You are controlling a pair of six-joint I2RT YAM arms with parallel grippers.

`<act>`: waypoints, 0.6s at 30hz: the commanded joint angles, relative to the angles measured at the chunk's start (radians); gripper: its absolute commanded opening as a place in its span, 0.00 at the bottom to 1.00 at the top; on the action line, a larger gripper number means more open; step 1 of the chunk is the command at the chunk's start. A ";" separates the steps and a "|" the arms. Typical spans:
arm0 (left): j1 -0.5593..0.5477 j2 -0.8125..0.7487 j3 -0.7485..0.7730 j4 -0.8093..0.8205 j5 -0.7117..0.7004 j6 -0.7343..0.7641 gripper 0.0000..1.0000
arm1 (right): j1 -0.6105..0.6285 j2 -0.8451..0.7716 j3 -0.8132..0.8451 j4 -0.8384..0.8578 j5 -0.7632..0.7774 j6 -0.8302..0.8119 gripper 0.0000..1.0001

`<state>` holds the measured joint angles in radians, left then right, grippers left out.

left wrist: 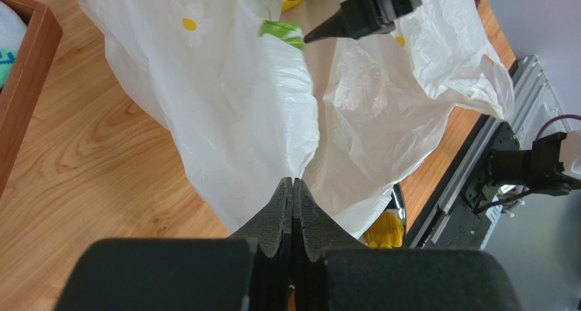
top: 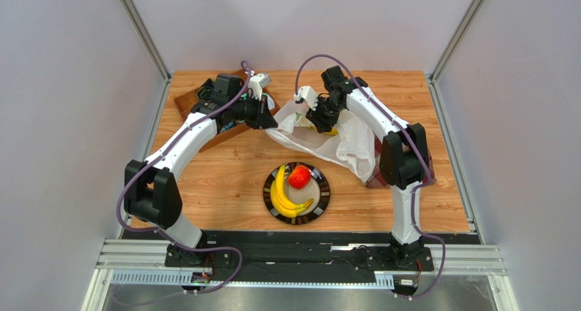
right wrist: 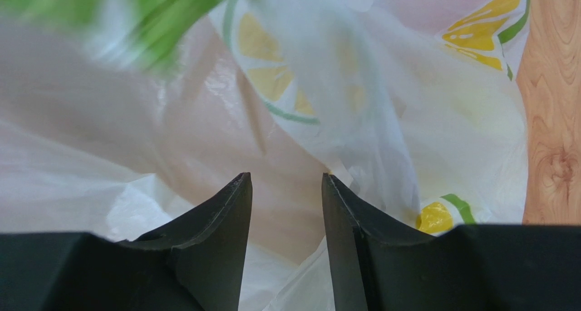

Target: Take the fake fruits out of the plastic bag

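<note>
The white plastic bag (top: 341,142) lies crumpled behind the plate, its mouth toward the left. My left gripper (top: 271,118) is shut on the bag's edge (left wrist: 273,120), the film pinched between the closed fingertips (left wrist: 293,181). My right gripper (top: 316,115) reaches into the bag's mouth; its jaws stand apart with only bag film behind them (right wrist: 286,178). A yellow fake fruit (top: 330,130) shows inside the bag beside the right gripper. Yellow bananas (top: 283,195) and a red fruit (top: 299,177) rest on a dark-rimmed plate (top: 323,201).
A brown wooden tray (top: 185,101) sits at the back left behind the left arm. A red plaid cloth (top: 374,180) peeks out under the bag near the right arm. Grey walls close in both sides of the wooden table (top: 218,181).
</note>
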<state>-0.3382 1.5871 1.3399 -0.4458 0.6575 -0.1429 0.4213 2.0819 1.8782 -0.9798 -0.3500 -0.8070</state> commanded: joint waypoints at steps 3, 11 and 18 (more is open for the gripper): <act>-0.001 -0.038 0.027 -0.005 0.031 0.037 0.00 | -0.015 0.079 0.113 -0.025 0.046 -0.103 0.47; -0.002 -0.024 0.036 -0.002 0.039 0.035 0.00 | -0.026 0.130 0.093 0.039 0.161 -0.176 0.72; -0.002 -0.022 0.027 0.001 0.045 0.034 0.00 | -0.027 0.184 0.104 0.109 0.230 -0.231 0.84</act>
<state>-0.3382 1.5829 1.3399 -0.4500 0.6727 -0.1249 0.4034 2.2120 1.9507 -0.9428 -0.1993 -0.9852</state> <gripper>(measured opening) 0.007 0.829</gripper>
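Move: The yellow fruit still in the bag lies about 4 cm ahead of the right fingers, a centimetre to their right and some 7 cm below. The bag's bunched loose side is roughly 9 cm to the right and 4 cm nearer the base; the red apple on the plate is about 18 cm back and 7 cm left, some 6 cm lower. From the left gripper, the yellow fruit lies roughly 9 cm ahead, 16 cm right and 17 cm below. Reach the right gripper deeper into the bag towards the yellow fruit, about 4 cm forward and as much down, easing a couple of centimetres right. Tilt it some 10 degrees so the fingers point more steeply down, and in the second half, as the descent levels off, open them from about half to nearly wide. Hold the left gripper still, keeping its pinch on the bag's rim. ##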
